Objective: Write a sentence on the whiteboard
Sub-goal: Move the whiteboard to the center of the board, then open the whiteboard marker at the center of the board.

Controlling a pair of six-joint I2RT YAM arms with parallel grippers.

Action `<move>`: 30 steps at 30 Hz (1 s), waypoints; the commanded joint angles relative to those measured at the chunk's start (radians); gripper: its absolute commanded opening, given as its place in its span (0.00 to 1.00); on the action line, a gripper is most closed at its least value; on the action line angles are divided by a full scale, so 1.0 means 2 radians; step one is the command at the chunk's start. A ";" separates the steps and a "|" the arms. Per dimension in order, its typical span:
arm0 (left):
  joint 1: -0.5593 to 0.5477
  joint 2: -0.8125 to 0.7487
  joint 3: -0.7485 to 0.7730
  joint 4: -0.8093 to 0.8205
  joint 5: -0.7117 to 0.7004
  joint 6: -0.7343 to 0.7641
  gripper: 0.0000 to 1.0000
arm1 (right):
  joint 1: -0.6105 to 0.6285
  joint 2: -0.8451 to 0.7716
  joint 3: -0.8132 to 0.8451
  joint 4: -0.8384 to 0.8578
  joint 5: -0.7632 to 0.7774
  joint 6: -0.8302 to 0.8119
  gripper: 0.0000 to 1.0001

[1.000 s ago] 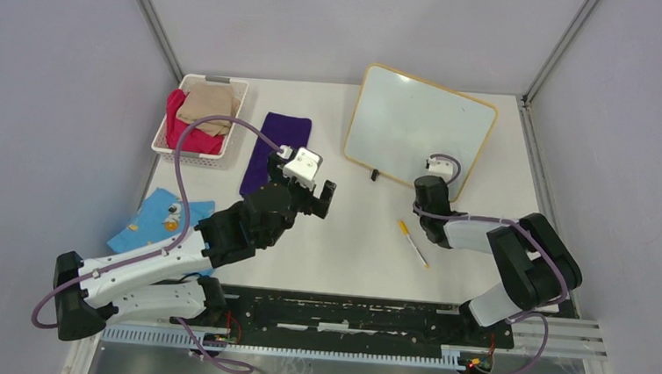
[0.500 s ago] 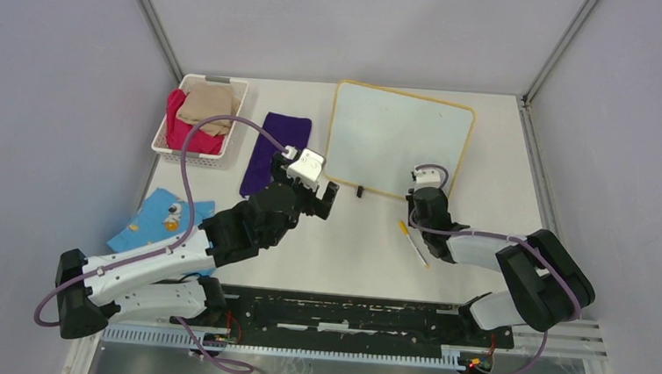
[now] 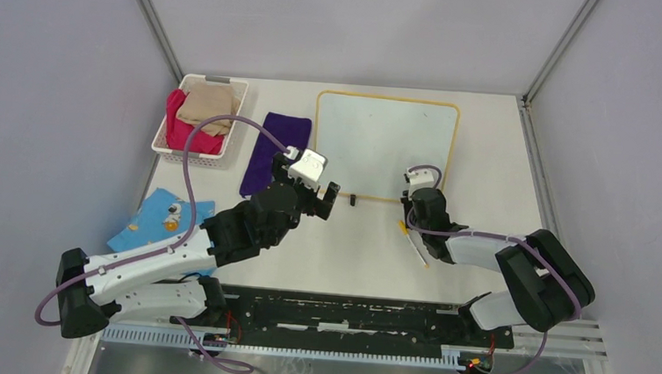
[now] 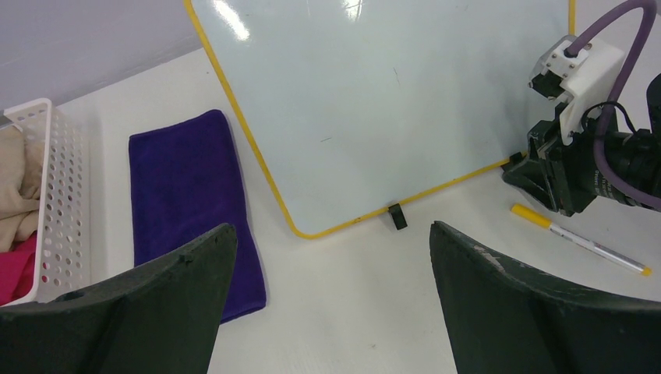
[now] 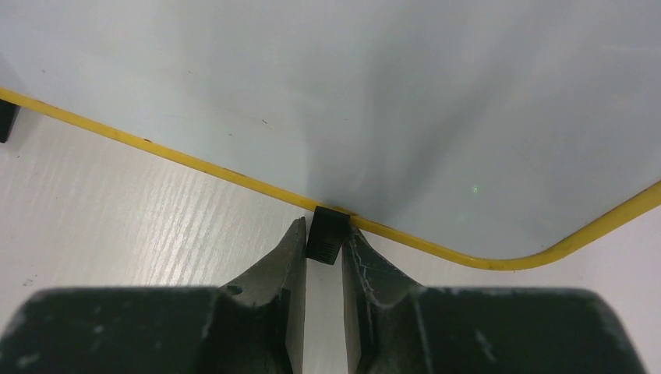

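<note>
The whiteboard (image 3: 383,142), white with a thin yellow frame, stands tilted back at the back middle of the table. Its face (image 4: 374,101) is blank, so the sentence is not in view. My right gripper (image 3: 407,201) sits at the board's near right corner. Its fingers are shut on one small black foot (image 5: 327,234) of the whiteboard (image 5: 351,93). My left gripper (image 3: 327,195) hovers wide open just left of the board's other foot (image 4: 397,216), holding nothing. A pen with a yellow cap (image 3: 413,241) lies on the table beside the right gripper.
A purple cloth (image 3: 275,152) lies left of the board. A white basket (image 3: 216,80) with red and tan cloths stands at the back left. A blue patterned cloth (image 3: 160,219) lies near the left arm. Walls close in both sides.
The whiteboard has slid left and turned square to the table, drawn by my right gripper on its foot. The right arm moved left and nearer. The left arm barely moved.
</note>
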 commanded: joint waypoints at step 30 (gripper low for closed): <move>0.000 -0.008 0.024 0.005 0.012 0.003 1.00 | 0.008 -0.233 -0.095 -0.137 -0.068 0.027 0.64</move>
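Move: My right hand still pinches the black clip on the whiteboard's near edge. The marker I go for next lies nearly flat on the table, its middle about 10 cm back, 2 cm to the right and roughly 1 cm below the fingers. The whiteboard's middle is some 16 cm ahead and 8 cm left; the other black clip is level, about 16 cm left. From my left hand the marker lies some 28 cm right, 4 cm back and 25 cm below. I open my right fingers and let go of the clip, then rise about 3.5 cm clear of it. From there I draw back roughly 6 cm towards the marker, sinking a couple of centimetres on the way, with the fingers opening on to well over half, one to each side above the marker and not yet closing on it. ##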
